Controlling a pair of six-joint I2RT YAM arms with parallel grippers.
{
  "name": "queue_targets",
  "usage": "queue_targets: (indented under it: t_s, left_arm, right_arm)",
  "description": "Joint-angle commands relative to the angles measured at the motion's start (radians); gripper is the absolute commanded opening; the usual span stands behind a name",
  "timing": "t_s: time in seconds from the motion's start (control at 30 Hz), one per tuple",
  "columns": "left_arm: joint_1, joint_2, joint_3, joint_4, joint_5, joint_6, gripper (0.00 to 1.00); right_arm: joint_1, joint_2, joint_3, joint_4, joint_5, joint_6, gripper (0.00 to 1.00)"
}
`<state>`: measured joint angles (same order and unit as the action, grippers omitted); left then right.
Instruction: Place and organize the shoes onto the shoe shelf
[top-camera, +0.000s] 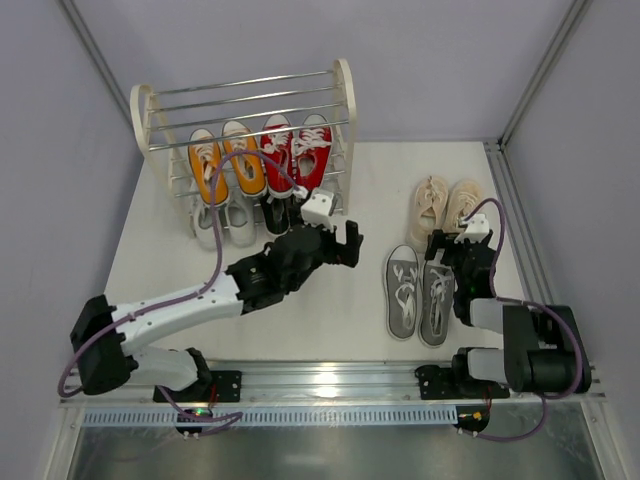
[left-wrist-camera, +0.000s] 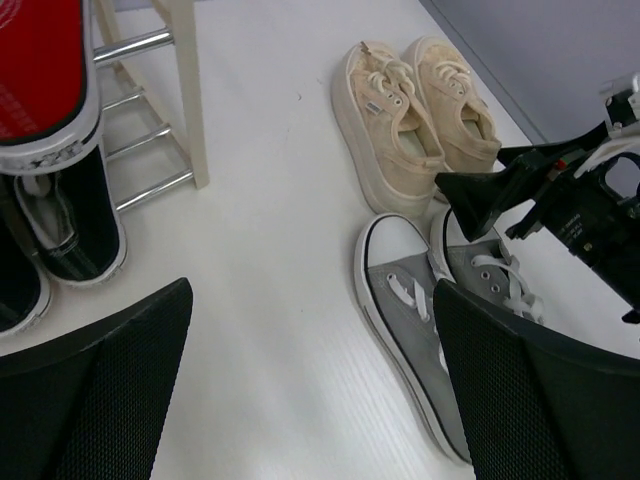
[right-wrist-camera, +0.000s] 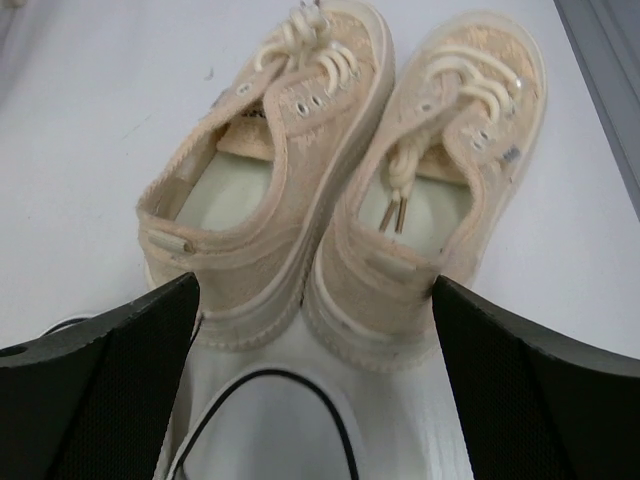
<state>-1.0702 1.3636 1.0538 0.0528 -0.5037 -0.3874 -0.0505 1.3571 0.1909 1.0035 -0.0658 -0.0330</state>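
Observation:
The shoe shelf (top-camera: 246, 110) stands at the back left. An orange pair (top-camera: 226, 160) and a red pair (top-camera: 297, 150) lie on one of its tiers. Below them are a white pair (top-camera: 222, 222) and a black pair (left-wrist-camera: 70, 222), the black ones partly hidden by my arm in the top view. On the table lie a grey pair (top-camera: 418, 292) and a beige pair (top-camera: 443, 207). My left gripper (left-wrist-camera: 312, 290) is open over bare table between shelf and grey shoes (left-wrist-camera: 405, 305). My right gripper (right-wrist-camera: 315, 285) is open just behind the beige heels (right-wrist-camera: 340, 180).
The shelf's cream end frame (left-wrist-camera: 190, 100) stands close on the left gripper's left. The right gripper (left-wrist-camera: 500, 190) shows in the left wrist view over the grey pair. A grey shoe's white toe (right-wrist-camera: 270, 430) lies under the right gripper. A metal rail (top-camera: 515, 230) edges the table's right side.

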Motion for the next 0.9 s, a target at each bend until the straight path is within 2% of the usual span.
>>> queue_targets:
  t_s: [0.0, 0.03, 0.1, 0.13, 0.17, 0.23, 0.3, 0.33, 0.4, 0.43, 0.57, 0.63, 0.77, 0.87]
  left_arm:
    - [0.007, -0.147, -0.058, -0.106, 0.053, -0.047, 1.0]
    - [0.009, -0.184, -0.072, -0.125, 0.041, -0.056, 1.0]
    - [0.007, -0.285, -0.129, -0.156, 0.04, -0.077, 1.0]
    - [0.007, -0.319, -0.155, -0.157, 0.044, -0.088, 1.0]
    - [0.007, -0.351, -0.176, -0.168, 0.047, -0.094, 1.0]
    - [0.007, -0.441, -0.231, -0.183, 0.045, -0.12, 1.0]
    - [0.007, -0.495, -0.256, -0.217, 0.042, -0.131, 1.0]
    - [0.007, -0.533, -0.271, -0.228, 0.042, -0.145, 1.0]
    - [0.007, -0.56, -0.281, -0.272, 0.021, -0.162, 1.0]
    - [0.007, -0.58, -0.282, -0.286, 0.024, -0.168, 1.0]
    - [0.007, -0.607, -0.288, -0.346, 0.024, -0.179, 1.0]
    - [0.006, -0.613, -0.291, -0.379, 0.019, -0.177, 1.0]
    - [0.007, -0.655, -0.307, -0.406, 0.02, -0.191, 1.0]
    - [0.007, -0.71, -0.334, -0.407, 0.022, -0.206, 1.0]
  right_arm:
    - [0.084, -0.3, 0.082, -0.276, 0.156, 0.096, 0.97]
    - [0.09, -0.359, 0.208, -0.617, 0.179, 0.158, 0.97]
    - [0.103, -0.471, 0.295, -0.832, 0.144, 0.244, 0.97]
    - [0.116, -0.504, 0.356, -1.005, 0.124, 0.267, 0.97]
    - [0.127, -0.533, 0.386, -1.114, 0.148, 0.304, 0.97]
    - [0.15, -0.64, 0.416, -1.294, 0.147, 0.42, 0.97]
    - [0.178, -0.725, 0.395, -1.367, 0.185, 0.532, 0.97]
    - [0.184, -0.798, 0.381, -1.434, 0.157, 0.582, 0.97]
    - [0.201, -0.842, 0.372, -1.494, 0.12, 0.633, 0.97]
    - [0.219, -0.839, 0.384, -1.582, 0.11, 0.66, 0.97]
    - [0.323, -0.594, 0.467, -1.804, 0.129, 0.711, 0.97]
    - [0.458, -0.518, 0.496, -1.844, 0.243, 0.746, 0.97]
    - [0.537, -0.319, 0.51, -1.824, 0.346, 0.8, 0.97]
    - [0.537, -0.21, 0.501, -1.784, 0.403, 0.837, 0.97]
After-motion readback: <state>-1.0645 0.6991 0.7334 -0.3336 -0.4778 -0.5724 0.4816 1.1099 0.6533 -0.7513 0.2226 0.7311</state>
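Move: The grey shoes, lying side by side, are the right hand's goal: the middle of the pair is about 14 cm back from it, 8 cm to its left and 5 cm below. The beige pair stands some 8 cm ahead of that hand and 2 cm to its left, also about 5 cm lower. From the left hand, the grey pair lies roughly 19 cm to the right, 5 cm back and 22 cm down. Over the grey shoes comes the right hand, fingers wide open: up about 17 cm off its rest by the beige heels, then back and down, ending some 16 cm back and 9 cm left, a little lower than it began. Its wrist tips nose-down by over 50 degrees, bringing the fingers astride the pair's adjoining inner sides at the laces. The open, empty left hand swings left and back, away from the grey shoes. ##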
